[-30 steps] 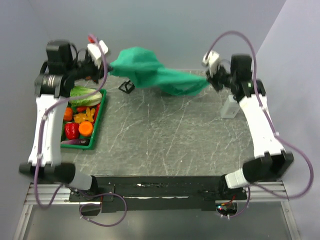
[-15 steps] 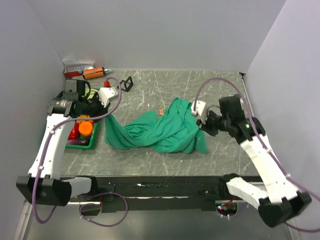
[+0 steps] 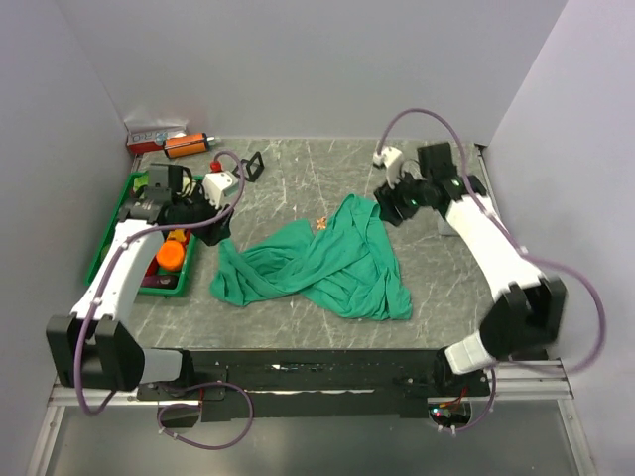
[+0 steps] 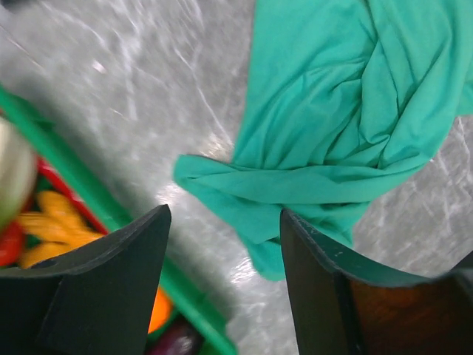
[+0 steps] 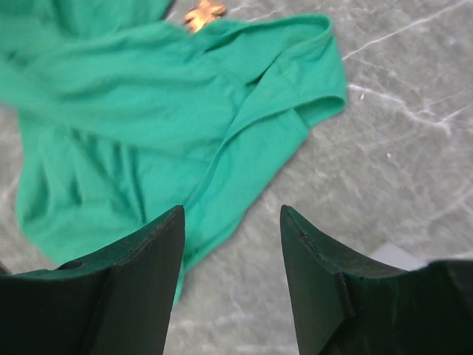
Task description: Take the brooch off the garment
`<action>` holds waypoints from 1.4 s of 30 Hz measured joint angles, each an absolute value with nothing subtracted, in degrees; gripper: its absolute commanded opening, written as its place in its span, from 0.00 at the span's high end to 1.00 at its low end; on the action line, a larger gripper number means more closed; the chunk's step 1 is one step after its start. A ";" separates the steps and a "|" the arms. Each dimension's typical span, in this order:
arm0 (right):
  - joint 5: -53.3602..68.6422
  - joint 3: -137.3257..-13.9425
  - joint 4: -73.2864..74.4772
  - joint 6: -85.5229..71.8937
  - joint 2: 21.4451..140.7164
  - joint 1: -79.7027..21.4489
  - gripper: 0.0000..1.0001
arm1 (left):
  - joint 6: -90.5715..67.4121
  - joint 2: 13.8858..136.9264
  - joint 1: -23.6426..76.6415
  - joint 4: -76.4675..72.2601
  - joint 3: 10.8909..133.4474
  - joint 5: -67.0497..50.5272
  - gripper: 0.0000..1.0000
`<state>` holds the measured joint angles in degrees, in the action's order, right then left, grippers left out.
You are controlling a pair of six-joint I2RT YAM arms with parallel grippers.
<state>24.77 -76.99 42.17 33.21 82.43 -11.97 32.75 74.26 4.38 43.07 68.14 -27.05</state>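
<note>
The garment (image 3: 327, 263) is a teal T-shirt lying crumpled on the marble table, spread across the centre. The brooch (image 3: 320, 221), a tiny orange-gold speck, sits at its far edge. My left gripper (image 3: 218, 228) hovers just left of the cloth, open and empty. In the left wrist view a folded corner of the garment (image 4: 332, 126) lies ahead of the left gripper (image 4: 225, 222). My right gripper (image 3: 390, 205) is open above the shirt's right end. In the right wrist view the brooch (image 5: 204, 13) shows at the top, on the garment (image 5: 133, 111), well beyond the right gripper (image 5: 231, 218).
A green tray (image 3: 109, 243) of toy vegetables stands at the left, directly under my left arm, and its rim (image 4: 89, 192) shows in the left wrist view. A small box (image 3: 154, 136), an orange bottle (image 3: 187, 145) and a black clip (image 3: 252, 165) lie at the back left. Walls enclose three sides.
A second ago both grippers held the garment stretched in the air. It has come down onto the table, both grippers have opened and let go, and the right arm has drawn back.
</note>
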 measured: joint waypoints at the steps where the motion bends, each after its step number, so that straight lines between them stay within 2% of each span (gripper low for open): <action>1: 24.43 -79.46 41.54 31.20 86.30 -11.99 0.39 | 31.40 75.46 4.51 42.24 67.42 -26.85 0.34; 9: 21.58 -95.46 38.61 18.39 112.12 -11.99 0.40 | 22.57 82.56 4.97 35.94 65.56 -23.27 0.35; 13: 20.34 -98.70 38.74 15.90 118.93 -11.99 0.40 | 21.23 82.46 5.17 34.83 65.56 -23.22 0.35; 22: 18.63 -104.64 41.32 13.06 126.37 -11.99 0.45 | 20.18 82.50 6.24 34.41 65.47 -22.96 0.35; 25: 18.68 -106.04 41.47 12.12 128.31 -11.99 0.61 | 20.18 83.44 6.26 33.58 65.47 -22.55 0.35; 26: 18.70 -106.45 41.63 12.01 128.86 -11.99 0.78 | 20.18 84.05 6.26 33.36 65.47 -22.52 0.35; 28: 19.38 -107.90 42.06 11.70 130.43 -11.99 0.95 | 20.14 85.95 6.26 32.99 65.52 -22.55 0.35; 29: 19.84 -108.38 42.02 11.62 131.02 -11.99 1.00 | 20.10 87.22 6.26 32.80 65.60 -22.55 0.35; 36: 26.30 -109.75 42.92 12.32 129.62 -11.92 1.00 | 18.44 97.19 6.35 31.83 71.24 -22.59 0.37; 42: 35.53 -109.80 42.39 13.41 115.31 -11.09 1.00 | 17.65 101.80 6.35 29.95 75.81 -22.59 0.37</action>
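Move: The garment's far right corner, where the right fingers will next shut, lies about 13 cm ahead of the right hand, 3 cm to its left and 18 cm below. The brooch lies some 15 cm to the left of that corner and 7 cm nearer the base; a white bottle stands roughly 20 cm right and 5 cm ahead of the right hand. For the left hand, the garment's left end is about 6 cm ahead and 18 cm down, straight in front; the brooch is 11 cm ahead and 27 cm right, the vegetable crate 23 cm left and 7 cm ahead. The open right hand swoops forward about 13 cm and down 17 cm to the garment's far right corner, the fingers tipping steeper and turning some 20 degrees clockwise, shuts fully at the bottom, then lifts nearly straight back up, drifting a little left. Meanwhile the left hand, fingers staying open, sinks about 5 cm, pauses, then goes farther down and forward over the left end of the garment towards the bare table just beyond. ##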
